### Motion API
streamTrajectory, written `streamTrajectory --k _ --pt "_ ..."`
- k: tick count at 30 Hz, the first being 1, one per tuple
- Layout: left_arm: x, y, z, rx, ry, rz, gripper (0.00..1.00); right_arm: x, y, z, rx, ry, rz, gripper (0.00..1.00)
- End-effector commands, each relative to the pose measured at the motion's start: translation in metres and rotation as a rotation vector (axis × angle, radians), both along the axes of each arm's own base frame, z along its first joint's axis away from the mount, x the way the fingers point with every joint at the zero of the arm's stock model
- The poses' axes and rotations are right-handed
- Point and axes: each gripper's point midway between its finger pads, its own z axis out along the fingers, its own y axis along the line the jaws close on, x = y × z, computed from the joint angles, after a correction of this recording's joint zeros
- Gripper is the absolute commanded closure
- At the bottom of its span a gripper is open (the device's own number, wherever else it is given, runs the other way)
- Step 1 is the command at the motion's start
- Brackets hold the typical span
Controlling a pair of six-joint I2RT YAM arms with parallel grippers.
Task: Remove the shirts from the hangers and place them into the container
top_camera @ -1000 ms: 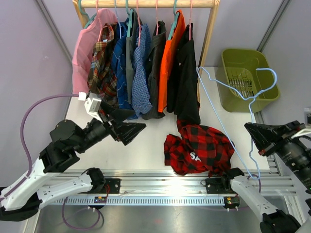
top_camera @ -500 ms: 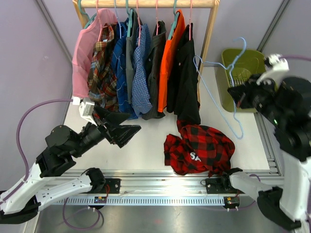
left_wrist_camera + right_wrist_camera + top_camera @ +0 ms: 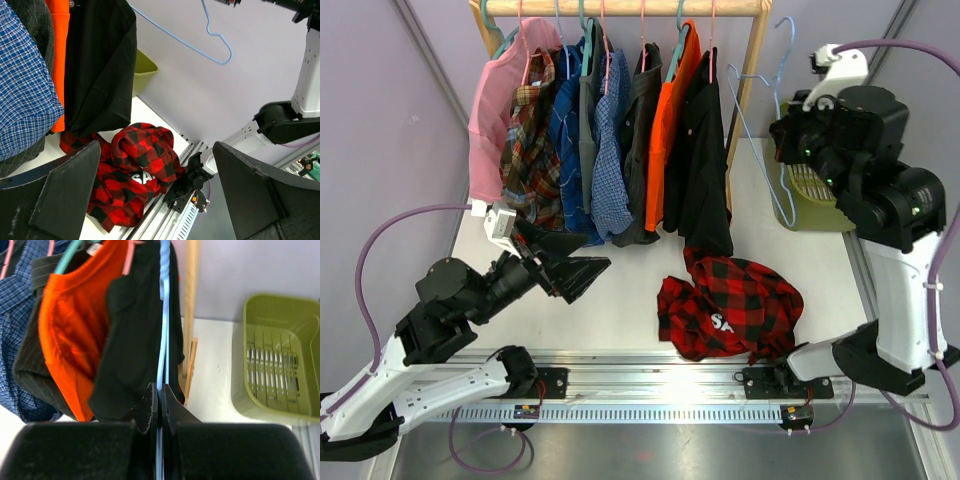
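A red-and-black plaid shirt (image 3: 728,305) (image 3: 130,170) lies crumpled on the white table near the front rail. My right gripper (image 3: 790,132) (image 3: 161,390) is raised high beside the rack's right post, shut on the wire of a bare pale blue hanger (image 3: 756,155) (image 3: 164,315) (image 3: 190,44). The olive-green container (image 3: 810,205) (image 3: 280,302) sits at the back right, partly hidden by the right arm. My left gripper (image 3: 585,268) (image 3: 156,146) hovers open over the table's left side, pointing toward the plaid shirt with nothing between its fingers.
Several shirts hang on pink and teal hangers from the wooden rail (image 3: 620,8): pink (image 3: 505,90), brown-red plaid (image 3: 525,140), blue checked (image 3: 610,150), dark grey (image 3: 640,130), orange (image 3: 667,130), black (image 3: 700,160). The rack's right post (image 3: 748,70) stands next to the hanger.
My right arm has swung up and back from the front right, carrying the pale blue hanger to beside the rack post. The left arm has barely shifted.
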Motion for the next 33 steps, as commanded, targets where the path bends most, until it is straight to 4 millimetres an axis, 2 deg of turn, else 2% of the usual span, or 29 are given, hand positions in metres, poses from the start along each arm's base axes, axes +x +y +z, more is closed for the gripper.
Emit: streamTrajectory --k 1,2,8,12,14,15,23,33 --pt "0.003 0.001 0.002 -0.015 -0.001 0.016 0.01 0.016 0.006 0.008 -0.102 -0.042 -0.077 1.00" --pt "0.003 0.001 0.001 -0.012 0.001 0.018 0.01 0.016 0.015 0.009 -0.111 -0.048 -0.060 1.00" --pt "0.001 0.012 -0.002 -0.012 -0.001 0.042 0.01 0.040 0.032 0.008 -0.141 -0.049 -0.102 1.00" --pt "-0.001 0.018 -0.005 -0.016 0.001 0.053 0.01 0.054 0.026 0.016 -0.171 -0.090 -0.196 1.00" --pt "-0.001 0.019 -0.008 -0.016 0.003 0.056 0.01 0.064 0.031 0.013 -0.192 -0.092 -0.209 1.00" --pt "-0.001 0.022 -0.010 -0.015 0.006 0.062 0.01 0.065 0.030 0.021 -0.184 -0.112 -0.226 1.00" --pt "-0.005 0.027 -0.016 -0.038 0.020 0.061 0.01 0.096 0.046 0.028 -0.192 -0.170 -0.255 1.00" --pt "-0.011 0.037 -0.022 -0.062 0.035 0.068 0.01 0.128 0.069 -0.005 -0.170 -0.129 -0.239 1.00"
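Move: Above and ahead of the right hand, which already grips the empty blue hanger, the free stretch of rail near the rack's right end lies roughly 18 cm forward, 6 cm left and 11 cm up. The black shirt hangs about 16 cm ahead, 10 cm left, its middle 18 cm lower than the hand; the green container sits some 22 cm ahead, 25 cm right and 42 cm down. From the left hand that rail spot is about 36 cm ahead, 22 cm right and 20 cm up. Carrying the blue hanger in still-shut fingers, the right hand goes about 12 cm forward and 7 cm left towards the rail beside the black shirt; the leftward shift comes largely first, then the push is mostly forward. Its wrist turns clockwise while its left side dips, each a bit over 10 degrees. The empty, open left hand drifts about 3 cm left and sinks slightly. ##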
